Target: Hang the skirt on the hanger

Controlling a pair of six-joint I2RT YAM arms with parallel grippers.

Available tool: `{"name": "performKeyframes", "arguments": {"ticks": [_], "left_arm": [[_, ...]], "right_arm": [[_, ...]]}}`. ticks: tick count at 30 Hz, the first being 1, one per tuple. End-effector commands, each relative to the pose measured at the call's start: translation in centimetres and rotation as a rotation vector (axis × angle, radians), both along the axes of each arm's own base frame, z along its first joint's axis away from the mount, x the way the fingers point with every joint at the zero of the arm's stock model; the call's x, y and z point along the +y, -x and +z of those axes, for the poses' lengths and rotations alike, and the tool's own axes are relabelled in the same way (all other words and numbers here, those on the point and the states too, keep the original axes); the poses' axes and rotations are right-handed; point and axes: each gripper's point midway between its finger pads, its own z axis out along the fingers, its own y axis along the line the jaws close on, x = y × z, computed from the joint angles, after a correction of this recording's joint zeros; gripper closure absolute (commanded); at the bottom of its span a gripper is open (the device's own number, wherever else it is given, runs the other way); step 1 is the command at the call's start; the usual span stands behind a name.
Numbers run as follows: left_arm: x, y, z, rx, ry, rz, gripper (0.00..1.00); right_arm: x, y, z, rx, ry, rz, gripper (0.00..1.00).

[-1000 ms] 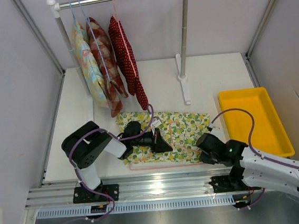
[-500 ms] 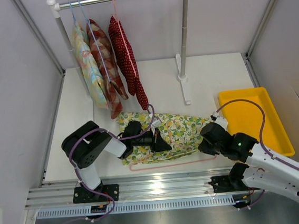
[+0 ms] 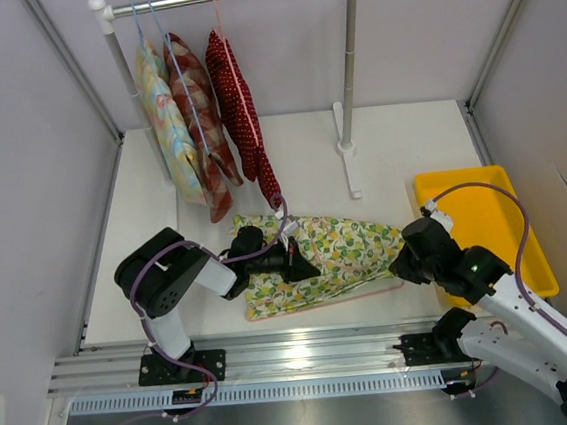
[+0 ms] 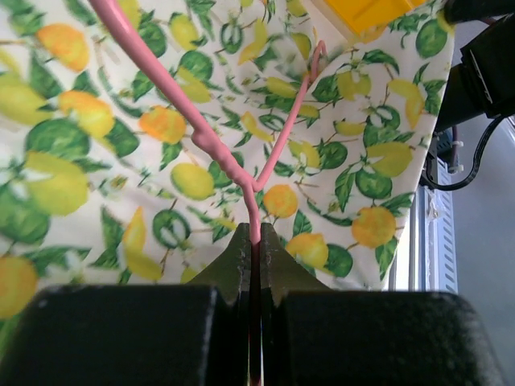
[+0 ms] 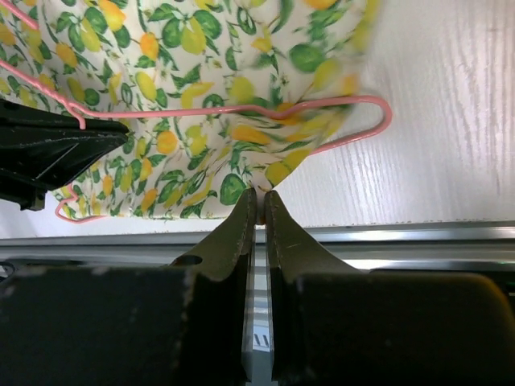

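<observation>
The lemon-print skirt [image 3: 332, 251] lies on the white table, drawn out to the right over the pink wire hanger [image 3: 367, 292], whose bottom wire shows along the skirt's near edge. My left gripper [image 3: 304, 264] rests on the skirt, shut on the hanger's neck [image 4: 217, 149] just below the twist, with the skirt [image 4: 96, 161] beneath it. My right gripper [image 3: 402, 269] is shut on the skirt's right corner. In the right wrist view that gripper [image 5: 260, 197] pinches the skirt's hem [image 5: 201, 96], and the hanger's rounded end [image 5: 354, 100] pokes out beside it.
A clothes rack [image 3: 346, 76] stands at the back with a pastel floral garment [image 3: 169, 123] and a red dotted one [image 3: 238, 106] hanging on it. A yellow tray [image 3: 481, 229] sits right of the skirt. A metal rail [image 3: 297, 352] runs along the near edge.
My right gripper has moved right and away from the near edge with the skirt's corner, stretching the cloth rightward. The hanger's bottom wire has shifted with it. The left gripper has barely moved.
</observation>
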Motion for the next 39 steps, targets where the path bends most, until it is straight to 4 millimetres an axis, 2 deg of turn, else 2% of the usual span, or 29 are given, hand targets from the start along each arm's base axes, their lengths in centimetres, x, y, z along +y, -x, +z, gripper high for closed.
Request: {"name": "performKeyframes", "arguments": {"ticks": [1,5,12,16,24,27,28,29,32,36,37,39], "left_arm": [[0.3,-0.5,0.4,-0.072,0.009,0.005,1.00],[0.6,-0.7,0.2,-0.070,0.003,0.019,1.00],[1.2,-2.4,0.2,-0.085,-0.008,0.072,1.00],[1.3,-3.5,0.3,-0.094,-0.019,0.088,1.00],[0.1,-6.1,2.1,-0.163,-0.031,0.087,1.00],[-0.1,-6.6,2.4,-0.181,-0.036,0.085,1.00],[-0.1,-6.7,2.3,-0.182,-0.039,0.085,1.00],[-0.2,-6.7,2.4,-0.181,-0.038,0.080,1.00],[-0.4,-6.7,2.6,-0.182,-0.033,0.076,1.00],[-0.4,-6.5,2.6,-0.174,-0.026,0.069,1.00],[-0.5,-6.5,2.7,-0.172,-0.023,0.065,1.00],[-0.6,-6.5,2.8,-0.173,-0.020,0.063,1.00]], "right_arm": [[-0.5,-1.0,2.5,-0.056,-0.012,0.004,0.99],[-0.7,-1.5,3.5,-0.068,-0.023,0.006,0.99],[-1.1,-1.4,3.4,-0.065,-0.028,0.005,0.99],[-1.3,-0.9,2.9,-0.046,-0.021,0.007,1.00],[-1.4,0.3,0.9,-0.002,-0.031,0.014,0.98],[-1.4,0.6,0.3,0.013,-0.029,0.020,0.86],[-1.3,0.7,0.1,0.016,-0.028,0.027,0.78],[-1.3,0.6,0.3,0.011,-0.030,0.030,0.59],[-0.8,0.3,0.8,-0.026,-0.024,0.048,0.33],[0.9,-0.2,1.1,-0.063,0.022,0.092,0.25],[2.1,0.3,0.9,-0.069,0.031,0.148,0.25],[3.8,-0.3,-0.3,-0.073,0.078,0.184,0.25]]}}
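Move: The right gripper holds the skirt's near right corner some 9 cm above the table. The hanger's right end lies about 6 cm to its right, 2 cm ahead and 8 cm below; the yellow bin's middle is roughly 23 cm right, 7 cm ahead and 8 cm below. The left gripper keeps the hanger's neck low over the skirt; the skirt's far edge is some 14 cm straight ahead and 3 cm below, the hanger's right end about 24 cm right, 1 cm back, 2 cm below. Lift the pinched skirt corner with the right gripper a couple of centimetres up, forward and right, over the hanger's right end, then draw it back and down about 2 cm, open wide to let go, and start left. Meanwhile slide the left gripper, still shut on the hanger, about 5 cm forward towards the skirt's far edge, dipping slightly left and down before easing right and up. ##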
